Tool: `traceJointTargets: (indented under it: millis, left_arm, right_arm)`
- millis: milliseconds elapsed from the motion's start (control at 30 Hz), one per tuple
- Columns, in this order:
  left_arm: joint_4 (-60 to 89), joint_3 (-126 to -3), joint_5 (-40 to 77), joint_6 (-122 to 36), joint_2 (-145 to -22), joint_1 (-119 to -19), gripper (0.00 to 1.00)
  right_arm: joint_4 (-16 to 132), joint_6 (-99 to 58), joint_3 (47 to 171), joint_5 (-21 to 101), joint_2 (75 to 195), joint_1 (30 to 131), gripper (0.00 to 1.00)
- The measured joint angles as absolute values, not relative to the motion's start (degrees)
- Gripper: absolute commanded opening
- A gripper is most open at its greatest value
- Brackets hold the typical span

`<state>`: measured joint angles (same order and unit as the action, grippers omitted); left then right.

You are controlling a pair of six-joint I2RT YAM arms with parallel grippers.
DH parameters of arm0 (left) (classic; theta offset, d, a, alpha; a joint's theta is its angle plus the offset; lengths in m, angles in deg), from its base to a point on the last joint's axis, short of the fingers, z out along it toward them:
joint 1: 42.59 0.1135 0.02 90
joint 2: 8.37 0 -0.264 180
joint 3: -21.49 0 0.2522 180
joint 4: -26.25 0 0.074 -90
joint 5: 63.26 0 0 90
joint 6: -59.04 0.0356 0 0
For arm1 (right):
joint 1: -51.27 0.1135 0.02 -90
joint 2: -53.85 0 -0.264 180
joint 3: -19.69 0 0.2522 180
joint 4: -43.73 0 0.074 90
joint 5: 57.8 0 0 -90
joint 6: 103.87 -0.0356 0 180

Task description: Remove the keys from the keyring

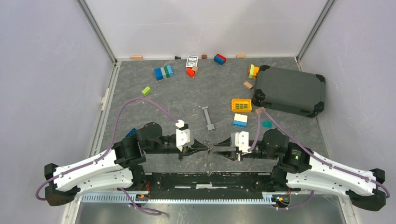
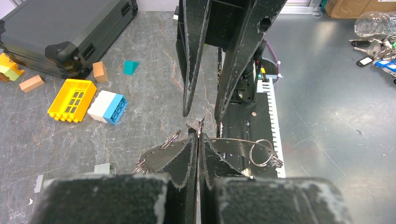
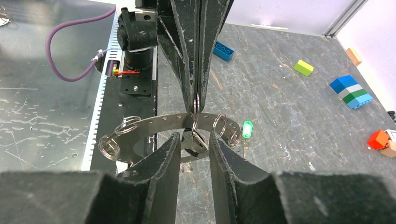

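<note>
A flat perforated silver band [image 3: 154,122] carries several thin wire rings. My left gripper [image 3: 196,110] comes in from the left, shut on one small keyring [image 3: 197,100] at the band's middle. Under that ring part of a thin wire ring hangs between the fingers of my right gripper [image 3: 195,136]. That gripper is open, with a gap on each side of the wire. A green-headed key [image 3: 247,129] sits by the band's right end. In the left wrist view my left gripper [image 2: 198,135] is shut and my right gripper [image 2: 202,116] faces it. In the top view the left gripper [image 1: 208,148] and right gripper [image 1: 219,150] meet tip to tip.
A dark grey case [image 1: 289,90] lies at the right. In front of it are a yellow grid block [image 1: 241,105], a white and blue brick [image 1: 240,120] and a teal piece [image 1: 266,124]. A long grey metal bar [image 1: 208,118] lies mid-table. Several bricks are scattered at the back.
</note>
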<state>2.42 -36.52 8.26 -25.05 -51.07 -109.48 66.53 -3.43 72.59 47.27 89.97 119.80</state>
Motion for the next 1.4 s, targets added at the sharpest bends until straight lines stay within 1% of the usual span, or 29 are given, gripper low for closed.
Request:
traceJointTargets:
  millis: [133,300,700,1400]
  left_arm:
    - [2.42,-36.50,8.28,-25.05,-51.07,-109.48,0.02]
    - [2.60,-36.43,8.28,-25.05,-51.07,-109.48,0.02]
    - [3.08,-36.43,8.50,-25.05,-51.07,-109.48,0.02]
    - [3.93,-36.43,8.45,-25.05,-52.16,-109.46,0.02]
  right_arm:
    - [65.48,-3.61,71.83,47.65,90.82,119.80,0.33]
    - [64.76,-3.67,71.45,47.58,91.61,119.80,0.26]
    - [64.35,-4.02,71.45,46.05,92.18,119.80,0.00]
    - [64.02,-4.13,71.45,45.07,91.24,119.80,0.00]
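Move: My left hand keeps hold of the small split ring right at its fingertips. From my right hand, whose fingers stand part open around its near end, that ring lies about 1 cm left, 1 cm ahead and 1 cm down. The big keyring hangs from it, middle roughly 2 cm back, 1 cm left and 5 cm down. On the table, some 26 cm below, the green-tagged key lies about 11 cm ahead and 10 cm left, the grey bar 16 cm straight ahead. I ease my right hand about 1 cm down and left onto the split ring, then shut its part-open fingers fully while sliding about 1 cm forward, pinching the ring's near end against my left fingertips. Once shut, they come back up half a centimetre. My left hand keeps its grip, nearly still. ##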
